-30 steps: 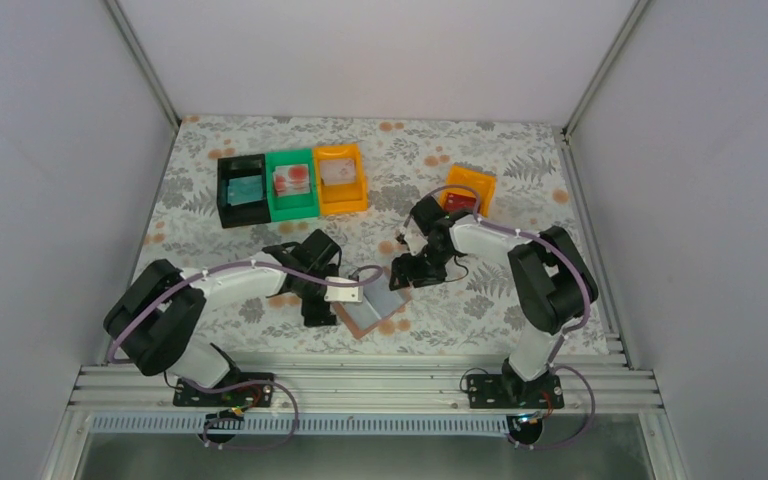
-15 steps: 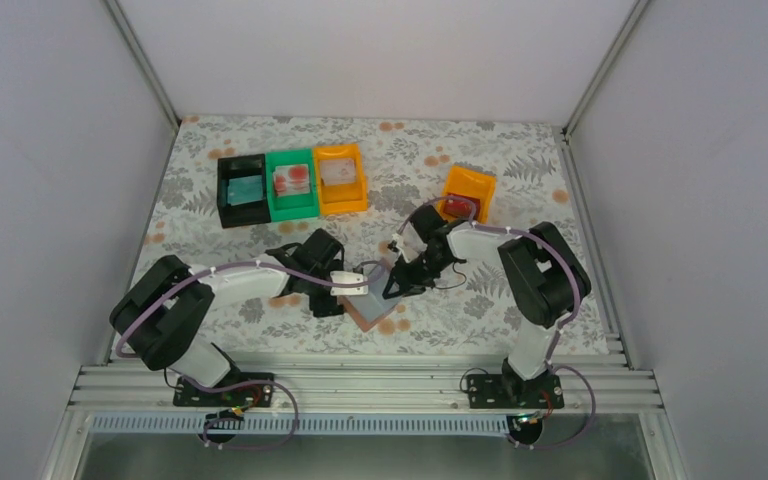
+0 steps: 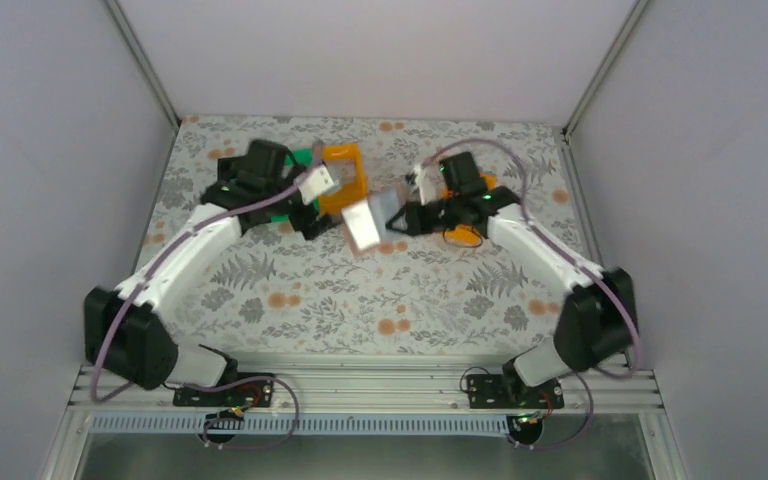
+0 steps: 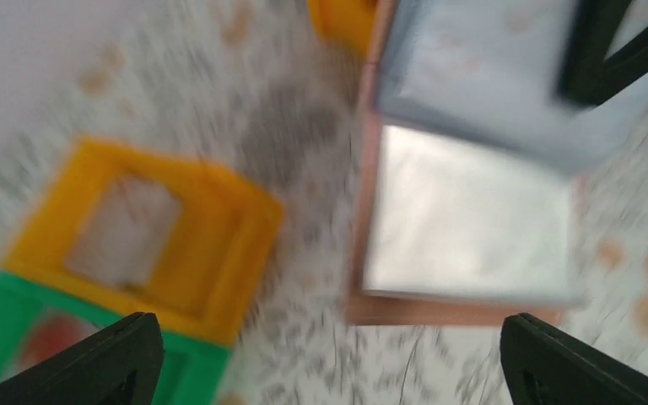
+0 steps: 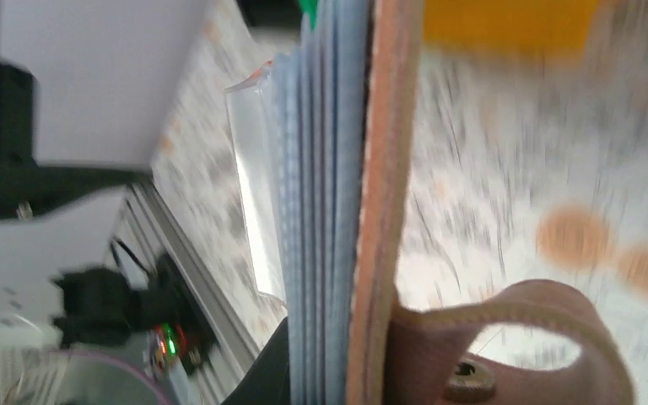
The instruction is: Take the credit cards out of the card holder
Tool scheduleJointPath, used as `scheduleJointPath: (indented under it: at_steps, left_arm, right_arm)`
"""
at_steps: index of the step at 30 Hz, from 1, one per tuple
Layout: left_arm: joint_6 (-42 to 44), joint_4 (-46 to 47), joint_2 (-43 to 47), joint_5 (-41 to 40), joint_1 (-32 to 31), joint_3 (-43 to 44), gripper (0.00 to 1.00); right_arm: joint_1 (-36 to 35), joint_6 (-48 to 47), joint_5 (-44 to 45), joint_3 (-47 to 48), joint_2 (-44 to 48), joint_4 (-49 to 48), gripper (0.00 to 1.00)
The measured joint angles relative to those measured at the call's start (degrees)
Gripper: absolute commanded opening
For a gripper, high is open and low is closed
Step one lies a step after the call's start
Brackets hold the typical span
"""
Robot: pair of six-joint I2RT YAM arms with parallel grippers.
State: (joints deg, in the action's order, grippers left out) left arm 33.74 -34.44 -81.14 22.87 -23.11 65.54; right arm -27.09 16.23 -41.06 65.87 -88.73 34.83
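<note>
The card holder (image 3: pixel 365 222) hangs in the air over the table's middle back, opened out, with my right gripper (image 3: pixel 402 219) shut on its right side. In the right wrist view it (image 5: pixel 363 211) stands edge-on: blue-grey sleeves, brownish-pink cover, closing tab (image 5: pixel 515 337). The left wrist view shows its pale sleeves (image 4: pixel 472 211) face-on; whether they hold any credit cards I cannot tell. My left gripper (image 3: pixel 312 205) is open just left of it, fingertips wide apart (image 4: pixel 329 363). A whitish credit card (image 4: pixel 126 228) lies in the orange bin (image 4: pixel 236 228), a reddish one (image 4: pixel 46 337) in the green bin.
The row of bins sits at the back left, largely covered by my left arm: orange bin (image 3: pixel 345 175), green bin (image 3: pixel 305 155), black bin (image 3: pixel 222 162). A second orange bin (image 3: pixel 465 236) peeks out behind my right arm.
My right gripper has shut on the card holder and lifted it off the table toward the back. My left arm has swung up and back to the bins, jaws open.
</note>
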Motion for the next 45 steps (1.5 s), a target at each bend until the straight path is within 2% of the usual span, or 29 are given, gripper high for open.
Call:
scheduleJointPath:
  at_steps: [4,7,12,16,18,20,24,25,26,29,31,33,38,42,45]
  left_arm:
    - [-7.39,-1.27,6.86,8.41,0.81,10.51,1.0]
    - [-16.33,0.87,10.23,14.12,0.59,15.23,1.0]
    - [-30.16,7.76,9.33,20.59,0.61,17.27,1.0]
    - [-36.96,12.0,8.04,25.73,0.35,15.93,0.98]
    - [-38.8,12.85,7.8,27.85,-0.39,15.54,0.83]
    - [-40.15,13.53,7.61,29.7,-1.33,15.54,0.62]
    - [-41.2,14.88,7.45,32.04,-2.84,15.52,0.06]
    - [-41.38,15.23,7.39,32.39,-3.19,15.52,0.03]
    - [-41.57,15.58,7.34,32.72,-3.52,15.52,0.03]
    - [-41.75,15.72,7.26,33.07,-3.78,15.52,0.02]
    - [-41.07,15.28,7.17,33.16,-3.85,15.58,0.02]
    - [-39.69,14.23,7.15,33.16,-4.04,15.87,0.02]
    - [-35.12,11.37,7.17,34.29,-4.07,17.57,0.02]
    - [-30.27,8.61,7.19,35.91,-4.07,19.8,0.02]
    - [-26.58,5.88,7.48,36.79,-4.07,21.31,0.02]
  right_arm:
    - [0.11,2.34,4.0,7.74,10.34,-4.17,0.04]
    - [-0.02,3.72,5.18,10.51,15.78,-7.32,0.04]
    - [-0.42,4.09,4.09,13.22,18.38,-9.88,0.04]
    - [-0.55,3.93,1.49,13.27,18.75,-10.62,0.04]
    - [-0.61,3.74,0.31,13.27,19.04,-10.86,0.04]
    - [-0.63,3.58,-0.59,13.27,19.47,-11.43,0.04]
    - [-0.63,3.15,-2.29,13.25,20.31,-12.15,0.04]
    - [-0.63,2.99,-2.86,13.25,20.41,-12.37,0.06]
    - [-0.63,2.89,-3.39,13.25,20.46,-12.5,0.15]
    - [-0.63,2.03,-4.48,13.27,20.46,-12.33,0.53]
    - [-0.63,0.68,-4.87,13.44,20.5,-11.69,0.69]
    - [-0.42,-0.57,-4.96,13.79,20.9,-10.27,0.78]
    - [1.55,-5.03,-5.38,14.53,24.2,-6.78,0.9]
    - [4.96,-8.22,-7.93,17.03,25.38,-4.02,0.9]
    - [8.57,-11.04,-10.23,19.23,24.79,-1.77,0.83]
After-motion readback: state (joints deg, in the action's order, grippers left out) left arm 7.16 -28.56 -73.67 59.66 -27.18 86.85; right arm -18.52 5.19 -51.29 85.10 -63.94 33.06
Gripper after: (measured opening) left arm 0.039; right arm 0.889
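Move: The left hand is empty and open. The open card holder, hanging from the right hand's pinch, is about 9 cm to its right, 2 cm back and 3 cm lower. From the left hand, the yellow tray lies some 9 cm ahead, 3 cm right and 17 cm down; the green tray is equally far ahead and down but 7 cm left. The card holder's middle is about 5 cm left of the right hand, level with it front to back and 1 cm lower. Up go both hands together, about 25 cm, the right one keeping its pinch on the card holder and tilting its fingers up; the left rolls some 40 degrees and works right and back to the holder, where its fingers close on the lower edge. The right fingers then open and let go, and that hand draws off some 5 cm right and a little higher while the left turns clockwise and eases back. ##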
